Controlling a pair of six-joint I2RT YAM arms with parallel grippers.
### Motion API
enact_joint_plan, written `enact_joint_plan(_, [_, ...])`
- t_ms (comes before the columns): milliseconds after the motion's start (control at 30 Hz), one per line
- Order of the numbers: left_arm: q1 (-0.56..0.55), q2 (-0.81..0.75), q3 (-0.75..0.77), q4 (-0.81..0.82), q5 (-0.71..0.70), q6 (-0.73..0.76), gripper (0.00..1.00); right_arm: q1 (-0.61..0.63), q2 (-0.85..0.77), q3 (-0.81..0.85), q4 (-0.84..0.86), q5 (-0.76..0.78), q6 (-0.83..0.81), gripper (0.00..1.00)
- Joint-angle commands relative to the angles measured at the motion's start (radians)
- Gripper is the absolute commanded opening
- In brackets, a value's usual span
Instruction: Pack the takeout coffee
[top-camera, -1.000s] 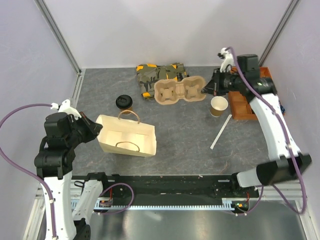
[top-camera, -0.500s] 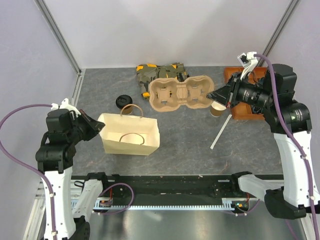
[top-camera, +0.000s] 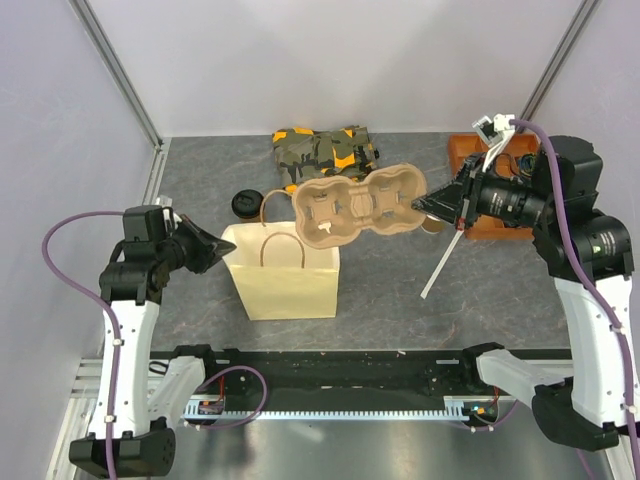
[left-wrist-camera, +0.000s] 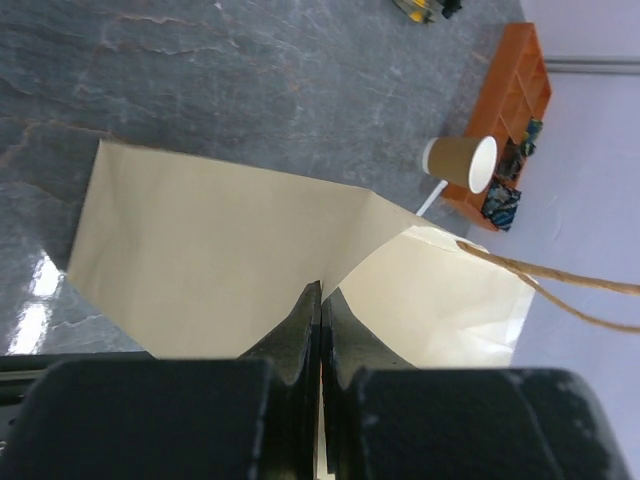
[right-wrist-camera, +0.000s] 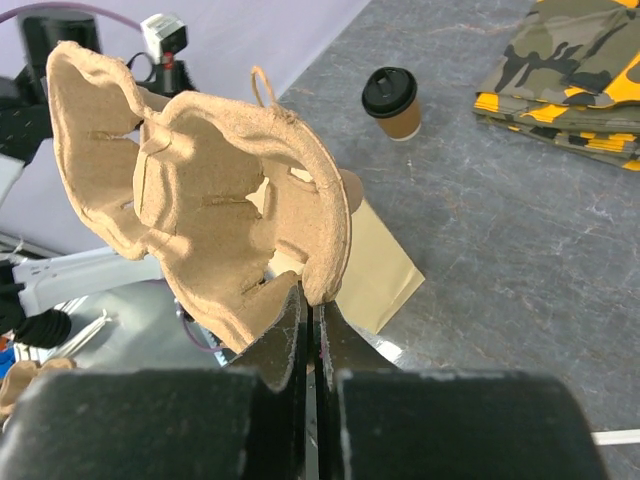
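The takeout coffee (top-camera: 243, 205) (right-wrist-camera: 392, 102), a small tan cup with a black lid, stands on the table behind the paper bag, untouched. The cream paper bag (top-camera: 285, 275) (left-wrist-camera: 230, 250) stands upright with its mouth up. My left gripper (top-camera: 215, 250) (left-wrist-camera: 321, 290) is shut on the bag's left rim. My right gripper (top-camera: 420, 203) (right-wrist-camera: 313, 300) is shut on the edge of the pulp cup carrier (top-camera: 360, 205) (right-wrist-camera: 200, 200), holding it in the air above the bag's right side.
A lidless tan cup (left-wrist-camera: 462, 162) stands by an orange tray (top-camera: 470, 150) at the right. A white straw (top-camera: 441, 262) lies in front of the tray. Folded camouflage cloth (top-camera: 325, 150) (right-wrist-camera: 570, 70) lies at the back.
The left gripper has kept hold of the bag's rim and moved it a little to the right. The right gripper has lifted the carrier higher and a little to the front.
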Motion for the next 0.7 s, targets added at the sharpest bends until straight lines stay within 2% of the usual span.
enact_joint_plan(0, [-0.039, -0.049, -0.029, 0.112, -0.011, -0.083, 0.02, 0.011, 0.033, -0.04, 0.058, 0.062, 0.019, 0.0])
enact_joint_plan(300, [-0.069, -0.13, -0.119, 0.142, -0.116, -0.09, 0.02, 0.112, 0.062, -0.079, 0.126, 0.22, 0.007, 0.0])
enact_joint_plan(367, [-0.069, -0.141, -0.141, 0.18, -0.182, -0.098, 0.02, 0.149, 0.051, -0.131, 0.152, 0.264, 0.003, 0.0])
enact_joint_plan(500, [-0.069, -0.163, -0.15, 0.255, -0.199, -0.112, 0.02, 0.201, 0.05, -0.18, 0.192, 0.331, -0.003, 0.0])
enact_joint_plan(667, [-0.069, -0.158, -0.121, 0.269, -0.229, -0.084, 0.02, 0.304, 0.073, -0.182, 0.178, 0.421, -0.051, 0.0])
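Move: The right hand holds the cup carrier's right end high over the table; the bag's mouth lies about 22 cm to its left, 3 cm ahead and 19 cm below. The black-lidded cup stands some 16 cm ahead, 33 cm left and 38 cm down. The left hand already pinches the mouth's left rim, with the mouth's middle about 10 cm to its right, level in height and reach. Still pinching the cup carrier by its right end, the right hand brings it towards the bag's mouth, sinking about 7 cm: first forward and down, then left and down. The left hand keeps its pinch on the bag's left rim, easing slightly back, then forward and left by a couple of centimetres while its fingers tip up some 10 degrees and turn a little counter-clockwise. ##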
